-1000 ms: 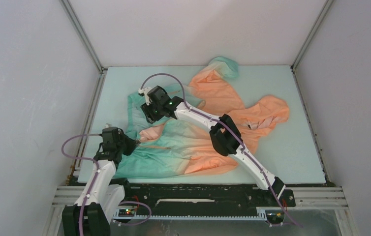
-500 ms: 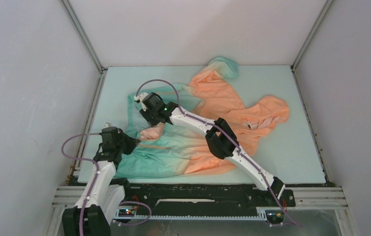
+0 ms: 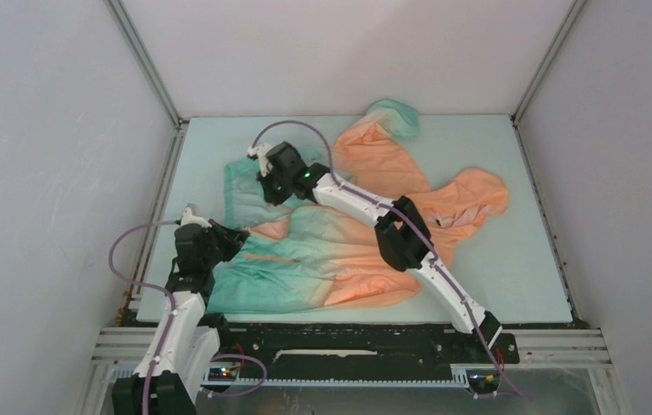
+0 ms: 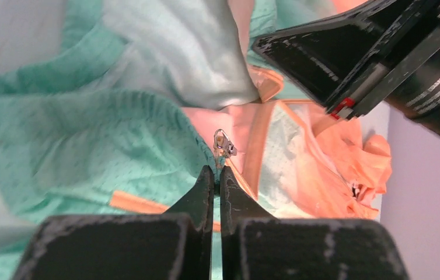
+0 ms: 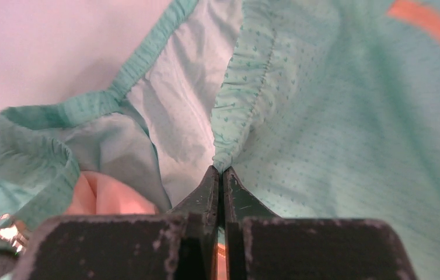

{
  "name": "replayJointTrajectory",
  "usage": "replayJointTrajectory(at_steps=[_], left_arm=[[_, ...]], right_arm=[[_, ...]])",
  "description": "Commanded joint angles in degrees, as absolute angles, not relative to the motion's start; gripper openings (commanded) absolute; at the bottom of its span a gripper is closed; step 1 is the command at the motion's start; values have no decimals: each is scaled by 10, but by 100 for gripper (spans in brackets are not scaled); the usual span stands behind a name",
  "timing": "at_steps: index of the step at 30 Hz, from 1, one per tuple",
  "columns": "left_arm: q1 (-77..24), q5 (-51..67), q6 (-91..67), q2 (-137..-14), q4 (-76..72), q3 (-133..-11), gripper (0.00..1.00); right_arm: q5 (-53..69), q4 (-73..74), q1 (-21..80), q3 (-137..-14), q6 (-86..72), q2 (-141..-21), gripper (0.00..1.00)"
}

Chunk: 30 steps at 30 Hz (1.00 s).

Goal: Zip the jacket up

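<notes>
The jacket [image 3: 348, 259] lies open and crumpled on the table, its teal hem to the left and its orange hood [image 3: 469, 199] to the right. My left gripper [image 3: 236, 235] is shut on the jacket's teal front edge [image 4: 206, 153], just below the small metal zip slider [image 4: 223, 143]. Farther back, my right gripper [image 3: 267, 192] is shut on the gathered teal hem [image 5: 232, 125] of the other front panel. In the right wrist view a metal zip part [image 5: 6, 229] shows at the lower left. The orange zip tape [image 4: 258, 149] runs beside the slider.
The pale green table [image 3: 513, 277] is boxed in by white walls and metal corner rails [image 3: 145, 65]. One sleeve [image 3: 392, 117] reaches the back edge. The right arm's black body [image 4: 369, 52] hangs close above my left gripper. A black base rail [image 3: 348, 337] runs along the near edge.
My right gripper dipped onto the teal hem, shut on it, then drew back and right. My left gripper shifted slightly back and up, keeping its hold.
</notes>
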<state>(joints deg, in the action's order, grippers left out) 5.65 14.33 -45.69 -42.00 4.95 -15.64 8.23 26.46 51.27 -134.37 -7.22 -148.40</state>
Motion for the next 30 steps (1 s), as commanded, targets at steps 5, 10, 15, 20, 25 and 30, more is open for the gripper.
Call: replayJointTrajectory(at_steps=[5,10,15,20,25,30], left_arm=[[59,224,-416,-409,-136,-112,0],[59,291,-464,-442,-285,-82,0],[60,334,-498,-487,-374,-76,0],[60,346,-504,-488,-390,-73,0],[60,347,-507,-472,-397,-71,0],[60,357,-524,-471,-425,-63,0]], right_arm=[[356,28,426,-1175,-172,-1312,0],[483,-144,403,-1095,-271,-1305,0],[546,-440,394,-1015,-442,-1327,0],[523,-557,400,-960,-476,-1331,0],[474,-624,417,-897,-450,-1321,0],[414,-687,431,-841,-414,-1310,0]])
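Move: The left hand holds the near panel's bottom corner, with the metal slider about 2 cm ahead of its fingers. From it, the far panel's hem, pinched in the right hand, lies some 12 cm forward and 4 cm right, 3 cm lower. The slider is thus about 10 cm back, 4 cm left and 3 cm above the right hand. The peach lining lies 6 cm forward, 5 cm right and 5 cm below the left hand. Up goes the right hand, fast, some 13 cm, bearing right and slightly forward at first. It then swings back about 7 cm towards the left hand and the slider, rolling some 50 degrees as its left side rises, its shut fingers keeping the teal hem. Meanwhile the left hand rises 7 cm and shifts 5 cm right, tilting up and turning clockwise, still pinching its corner. ##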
